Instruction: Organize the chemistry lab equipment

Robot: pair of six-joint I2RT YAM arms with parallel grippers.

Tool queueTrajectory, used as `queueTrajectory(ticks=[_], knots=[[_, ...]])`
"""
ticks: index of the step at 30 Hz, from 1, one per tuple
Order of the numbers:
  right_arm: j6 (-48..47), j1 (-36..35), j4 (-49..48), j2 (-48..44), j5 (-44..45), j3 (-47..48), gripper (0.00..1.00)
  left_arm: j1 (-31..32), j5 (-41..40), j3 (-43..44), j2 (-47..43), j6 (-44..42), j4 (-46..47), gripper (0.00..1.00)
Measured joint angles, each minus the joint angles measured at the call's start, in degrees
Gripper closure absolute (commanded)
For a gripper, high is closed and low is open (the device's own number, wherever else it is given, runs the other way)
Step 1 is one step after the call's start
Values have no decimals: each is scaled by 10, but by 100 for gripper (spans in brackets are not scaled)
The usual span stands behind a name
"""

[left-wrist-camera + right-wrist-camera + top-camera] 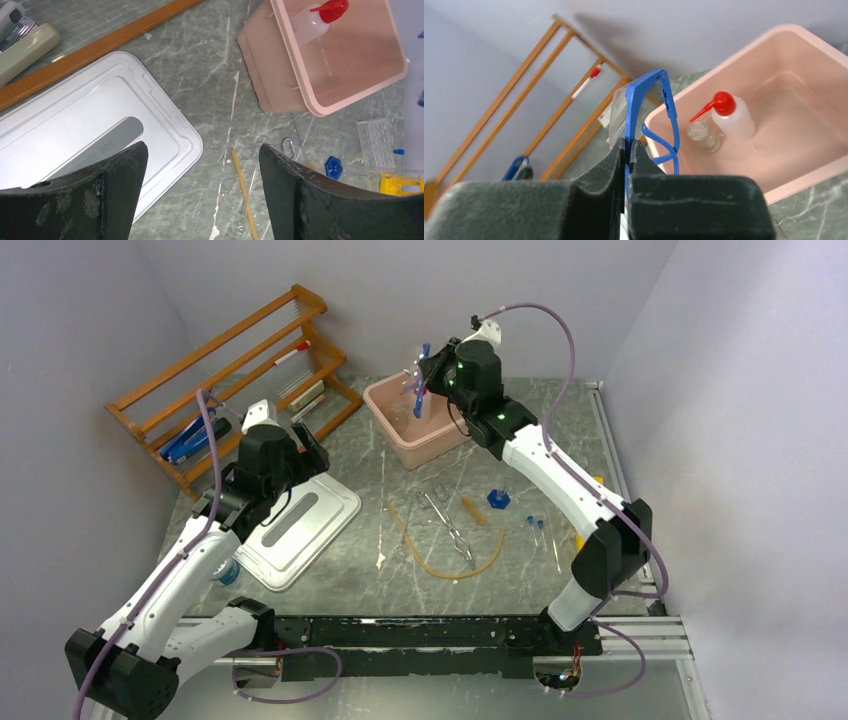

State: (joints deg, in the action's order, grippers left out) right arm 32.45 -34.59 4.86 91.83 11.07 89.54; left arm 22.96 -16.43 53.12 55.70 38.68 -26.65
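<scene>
My right gripper [628,147] is shut on the frame of the blue-framed clear goggles [644,95] and holds them in the air over the pink tub's left side [421,380]. Inside the tub lie the white red-capped squeeze bottle [731,117] and a small glass jar [704,135]. My left gripper [202,165] hangs open and empty over the table beside the white lid. On the table lie the metal tongs [445,520], the tan tubing [440,562], a blue hexagonal cap [499,499] and blue-capped clear tubes [538,527]. The yellow tube rack [402,184] shows at the right edge.
The pink tub [385,405] stands at the back centre, with its white lid [330,525] flat on the table to the left. The orange wooden shelf rack [230,350] fills the back left. A stapler [20,40] sits by it, and a clear tube tray [375,142] lies near the yellow rack.
</scene>
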Motion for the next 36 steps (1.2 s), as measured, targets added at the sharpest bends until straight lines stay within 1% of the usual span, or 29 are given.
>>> queueTrajectory(ticks=[4,6,11,16,20,29,30,33,34,36], knots=[[86,0,31,56,105,35,100,0,0,8,11,-5,-2,14],[129,0,63,90,153,64,100,0,0,12,14,-9,-3,14],[230,0,132,152,227,94,100,0,0,19,19,-17,-4,13],[317,0,203,208,254,125,100,0,-1,27,28,-24,-14,13],[368,0,243,248,261,149,100,0,-4,30,33,-29,-22,13],[446,0,300,336,259,187,100,-1,-17,43,40,-44,-33,12],[452,1,306,337,258,196,99,-1,-19,44,40,-45,-33,12],[467,2,308,344,258,210,79,-3,-26,46,40,-48,-33,11],[470,2,310,347,258,214,74,-3,-28,46,40,-49,-34,11],[476,3,311,347,257,217,68,-4,-31,46,40,-49,-35,11]])
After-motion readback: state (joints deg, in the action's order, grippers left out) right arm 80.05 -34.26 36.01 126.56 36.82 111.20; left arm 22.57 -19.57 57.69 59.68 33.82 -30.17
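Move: The blue goggles are already pinched in the right hand's shut fingers, high over the near-left part of the pink box. The box's middle lies about 9 cm ahead of this hand, 4 cm to its right and 27 cm below. Inside, the red-capped wash bottle is some 13 cm ahead, 2 cm right, and the glass jar about 10 cm ahead, 3 cm left. From the left hand, the box is roughly 21 cm ahead, 29 cm right and 14 cm below. The goggles are lowered into the pink box by the right hand, which sinks some 23 cm, going forward about 8 cm mostly early on, then almost straight down beside the wash bottle. Meanwhile the wrist turns clockwise about 40 degrees and tips its fingers down; once down inside the box, the fingers begin to part. ##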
